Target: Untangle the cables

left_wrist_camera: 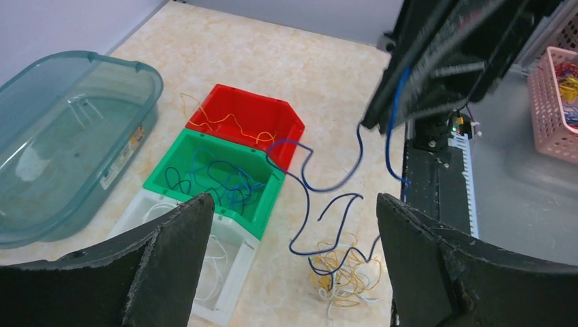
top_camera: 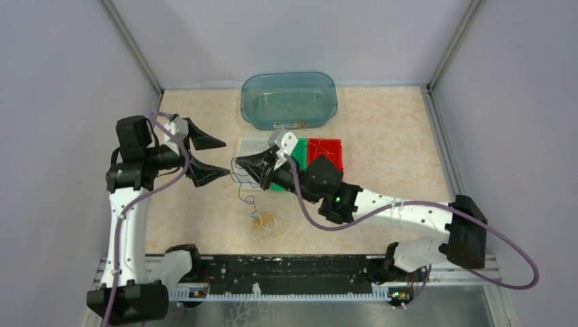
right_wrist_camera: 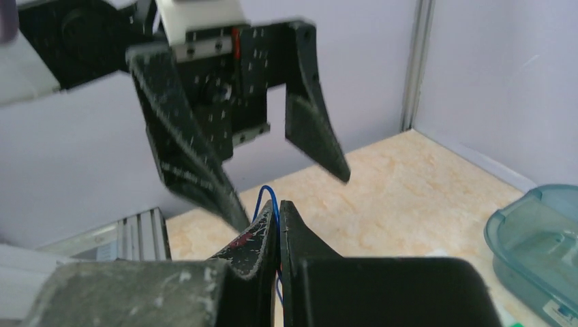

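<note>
My right gripper [top_camera: 240, 164] is shut on a thin blue cable [left_wrist_camera: 305, 193] and holds it up above the table. The cable hangs in loops down to a small tangle of yellow, white and blue cables [top_camera: 264, 225] on the table, also in the left wrist view [left_wrist_camera: 344, 276]. In the right wrist view the right gripper [right_wrist_camera: 278, 206] pinches the blue cable's loop [right_wrist_camera: 270, 193] between closed tips. My left gripper [top_camera: 225, 158] is open and empty, facing the right gripper's tips from the left; its fingers [right_wrist_camera: 310, 122] stop just short of them.
A white bin [top_camera: 251, 146], a green bin [top_camera: 300, 148] and a red bin [top_camera: 326, 151] stand side by side under the right arm, each with cables inside. A teal tub [top_camera: 290, 99] sits behind them. A pink basket [left_wrist_camera: 555, 102] stands off the table.
</note>
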Controlling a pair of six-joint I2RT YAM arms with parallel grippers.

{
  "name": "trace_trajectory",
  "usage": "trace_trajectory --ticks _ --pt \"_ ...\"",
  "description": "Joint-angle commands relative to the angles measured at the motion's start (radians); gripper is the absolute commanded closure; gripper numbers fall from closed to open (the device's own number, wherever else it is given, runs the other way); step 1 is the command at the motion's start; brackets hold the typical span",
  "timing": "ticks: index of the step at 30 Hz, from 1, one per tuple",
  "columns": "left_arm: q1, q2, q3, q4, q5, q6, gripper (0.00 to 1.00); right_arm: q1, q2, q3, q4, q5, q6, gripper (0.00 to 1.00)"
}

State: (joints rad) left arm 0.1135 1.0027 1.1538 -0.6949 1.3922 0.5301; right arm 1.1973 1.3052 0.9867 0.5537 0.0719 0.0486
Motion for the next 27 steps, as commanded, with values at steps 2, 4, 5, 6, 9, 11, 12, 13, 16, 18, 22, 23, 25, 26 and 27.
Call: trace_trajectory --ticks 2,4,5,6,9,11,12,13,16,18,22,23,25,26,27 --pt "-0.008 -0.087 -0.095 -0.023 0.087 0.064 0.05 -0.009 -0.027 0.122 0.069 -0.006 0.064 1.0" --pt "-0.022 -0.114 -0.125 -0.022 0.101 0.067 0.05 -0.009 -0.014 0.159 0.054 -0.016 0.073 1.0" --pt "-0.033 -0.125 -0.137 -0.022 0.106 0.069 0.05 -0.009 -0.007 0.175 0.051 -0.024 0.08 1.0" --pt "-0.047 -0.134 -0.146 -0.023 0.109 0.069 0.04 -0.009 0.001 0.189 0.049 -0.031 0.086 1.0" --pt "-0.117 -0.153 -0.162 -0.006 0.08 0.04 0.04 -0.008 0.028 0.227 0.044 -0.042 0.102 1.0" --pt "-0.174 -0.166 -0.177 0.031 0.036 -0.004 0.05 -0.008 0.043 0.247 0.043 -0.044 0.104 1.0" --pt "-0.205 -0.174 -0.188 0.059 0.012 -0.028 0.05 -0.008 0.048 0.257 0.044 -0.045 0.107 1.0" --pt "-0.226 -0.185 -0.204 0.113 -0.015 -0.062 0.05 -0.008 0.053 0.268 0.046 -0.051 0.112 1.0" --pt "-0.261 -0.217 -0.269 0.319 -0.102 -0.235 0.08 -0.008 0.067 0.293 0.05 -0.074 0.135 1.0" --pt "-0.27 -0.226 -0.298 0.444 -0.112 -0.343 0.09 -0.008 0.075 0.299 0.041 -0.075 0.141 1.0" --pt "-0.282 -0.201 -0.29 0.541 -0.159 -0.467 0.39 -0.008 0.064 0.28 0.046 -0.065 0.141 1.0" --pt "-0.282 -0.196 -0.283 0.54 -0.175 -0.469 0.51 -0.008 0.057 0.272 0.046 -0.056 0.138 1.0" --pt "-0.282 -0.196 -0.271 0.536 -0.218 -0.465 0.87 -0.008 0.04 0.253 0.046 -0.04 0.131 1.0" --pt "-0.282 -0.203 -0.265 0.536 -0.236 -0.466 0.96 -0.008 0.03 0.242 0.044 -0.033 0.129 1.0" --pt "-0.281 -0.205 -0.255 0.534 -0.243 -0.457 1.0 -0.008 0.022 0.231 0.041 -0.028 0.127 1.0"
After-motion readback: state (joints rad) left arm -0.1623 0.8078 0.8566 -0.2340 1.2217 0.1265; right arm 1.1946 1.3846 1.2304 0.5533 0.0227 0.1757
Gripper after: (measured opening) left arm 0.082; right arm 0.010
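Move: The dark blue cable hangs from my shut right fingers, the strand I want nearly straight below them, about 7 cm down. From my open left hand that strand is about 3 cm back, 4 cm to the right and 4 cm lower. On the table, some 30 cm under my left hand, the yellow-white tangle lies 8 cm back and 8 cm right. The white box is 11 cm ahead and 5 cm right, the green box 11 cm ahead and 16 cm right. My right hand keeps its pinch on the dark blue cable and lifts it about 9 cm, then eases a little left and stays. Meanwhile my wide-open left hand swings back some 7 cm, right and slightly down to the strand hanging below the right fingertips, then comes forward about 3 cm as its fingers shut and pinch the strand. ##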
